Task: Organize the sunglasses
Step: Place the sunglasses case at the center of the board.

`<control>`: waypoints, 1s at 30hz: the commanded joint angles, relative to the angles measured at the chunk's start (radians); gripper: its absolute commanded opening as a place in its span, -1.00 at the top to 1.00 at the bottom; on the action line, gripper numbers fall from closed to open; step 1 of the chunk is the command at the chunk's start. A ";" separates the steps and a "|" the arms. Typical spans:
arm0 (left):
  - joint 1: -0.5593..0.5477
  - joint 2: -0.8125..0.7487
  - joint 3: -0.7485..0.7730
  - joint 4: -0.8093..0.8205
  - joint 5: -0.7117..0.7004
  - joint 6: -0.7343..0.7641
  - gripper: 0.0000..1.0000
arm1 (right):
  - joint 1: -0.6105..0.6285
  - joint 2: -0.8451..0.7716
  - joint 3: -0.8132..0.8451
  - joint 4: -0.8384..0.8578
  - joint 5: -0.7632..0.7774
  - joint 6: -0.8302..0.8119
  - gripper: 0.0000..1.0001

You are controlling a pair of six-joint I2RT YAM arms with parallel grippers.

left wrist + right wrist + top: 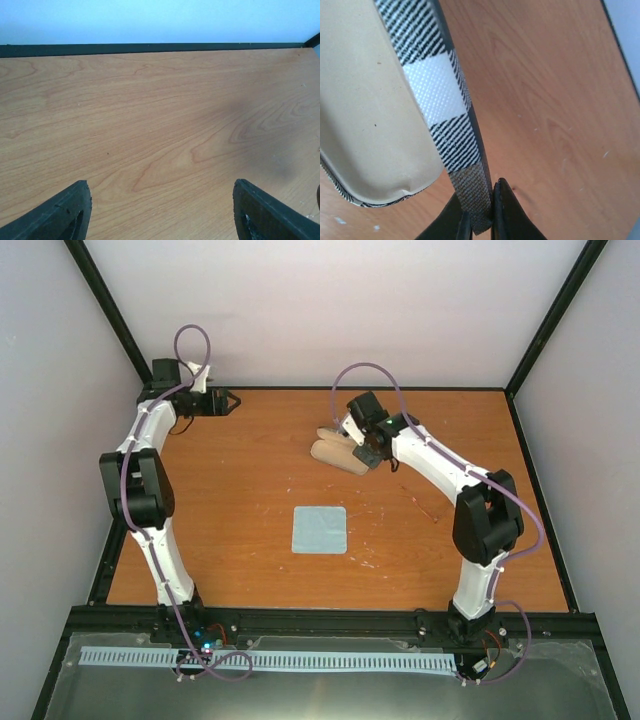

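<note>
The sunglasses are not in view in any frame. A brown case (335,454) hangs open in the air over the back middle of the table. My right gripper (368,452) is at its right end. In the right wrist view, that gripper (482,202) is shut on the case's thin striped edge (451,110), and the case's cream lining (365,100) fills the left side. My left gripper (226,400) is at the far left back corner. The left wrist view shows it (161,186) open, with only bare wood between its fingers.
A pale blue square cloth (320,530) lies flat in the middle of the wooden table (240,490). Black frame rails border the table, and grey walls stand close behind and at both sides.
</note>
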 commanded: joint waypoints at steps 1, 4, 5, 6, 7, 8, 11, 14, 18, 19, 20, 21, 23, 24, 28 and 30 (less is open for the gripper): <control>0.007 0.041 0.083 -0.078 0.077 0.093 -0.55 | -0.036 -0.045 -0.036 0.156 -0.044 -0.324 0.95; 0.008 0.059 0.092 -0.089 0.076 0.106 -0.54 | -0.037 -0.034 -0.025 0.215 -0.081 -0.442 0.94; 0.008 0.061 0.090 -0.088 0.078 0.109 -0.54 | -0.037 -0.012 0.003 0.204 -0.092 -0.458 0.94; 0.008 0.063 0.085 -0.087 0.079 0.113 -0.54 | -0.037 0.011 0.028 0.189 -0.108 -0.485 0.94; 0.008 0.065 0.081 -0.086 0.078 0.117 -0.54 | -0.037 0.031 0.044 0.176 -0.135 -0.516 0.95; 0.008 0.068 0.078 -0.084 0.078 0.121 -0.54 | -0.037 0.050 0.058 0.185 -0.137 -0.530 0.94; 0.010 0.073 0.073 -0.084 0.075 0.128 -0.54 | -0.037 0.105 0.112 0.197 -0.153 -0.539 0.94; 0.010 0.073 0.068 -0.077 0.079 0.124 -0.54 | -0.034 0.156 0.167 0.164 -0.188 -0.536 0.94; 0.010 0.081 0.066 -0.071 0.094 0.116 -0.54 | -0.025 0.203 0.178 0.125 -0.191 -0.540 0.94; 0.010 0.084 0.066 -0.073 0.095 0.116 -0.55 | -0.023 0.209 0.172 0.121 -0.194 -0.538 0.94; 0.010 0.086 0.065 -0.073 0.096 0.116 -0.55 | -0.019 0.214 0.168 0.117 -0.197 -0.535 0.94; 0.010 0.087 0.063 -0.072 0.096 0.116 -0.54 | -0.017 0.218 0.164 0.112 -0.201 -0.530 0.94; 0.010 0.089 0.059 -0.072 0.096 0.116 -0.54 | -0.016 0.227 0.157 0.109 -0.203 -0.521 0.94; 0.010 0.088 0.057 -0.071 0.096 0.114 -0.54 | -0.015 0.231 0.156 0.108 -0.201 -0.521 0.94; 0.010 0.083 0.041 -0.065 0.096 0.111 -0.54 | -0.016 0.246 0.148 0.131 -0.186 -0.527 0.92; 0.010 0.082 0.035 -0.059 0.092 0.109 -0.54 | -0.016 0.255 0.148 0.143 -0.170 -0.521 0.91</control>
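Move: The open sunglasses case is already pinched in my right hand, its middle about 8 cm to the left of my fingers. From this hand, the centre of the pale square board lies roughly 17 cm back, 16 cm left and 14 cm down; the sunglasses lie about 6 cm back and 16 cm right, on the table. From my left hand, the board is some 30 cm back and 27 cm right, about 18 cm down. Keeping my pinch on the open case, I swing my right hand forward and left, about 5 cm each way, turning it some 30 degrees counter-clockwise to bring the case straight across beyond the board's far edge. Then I lower it about 5 cm, easing slightly back. My empty left hand stays open out to the side and sinks a couple of centimetres. ##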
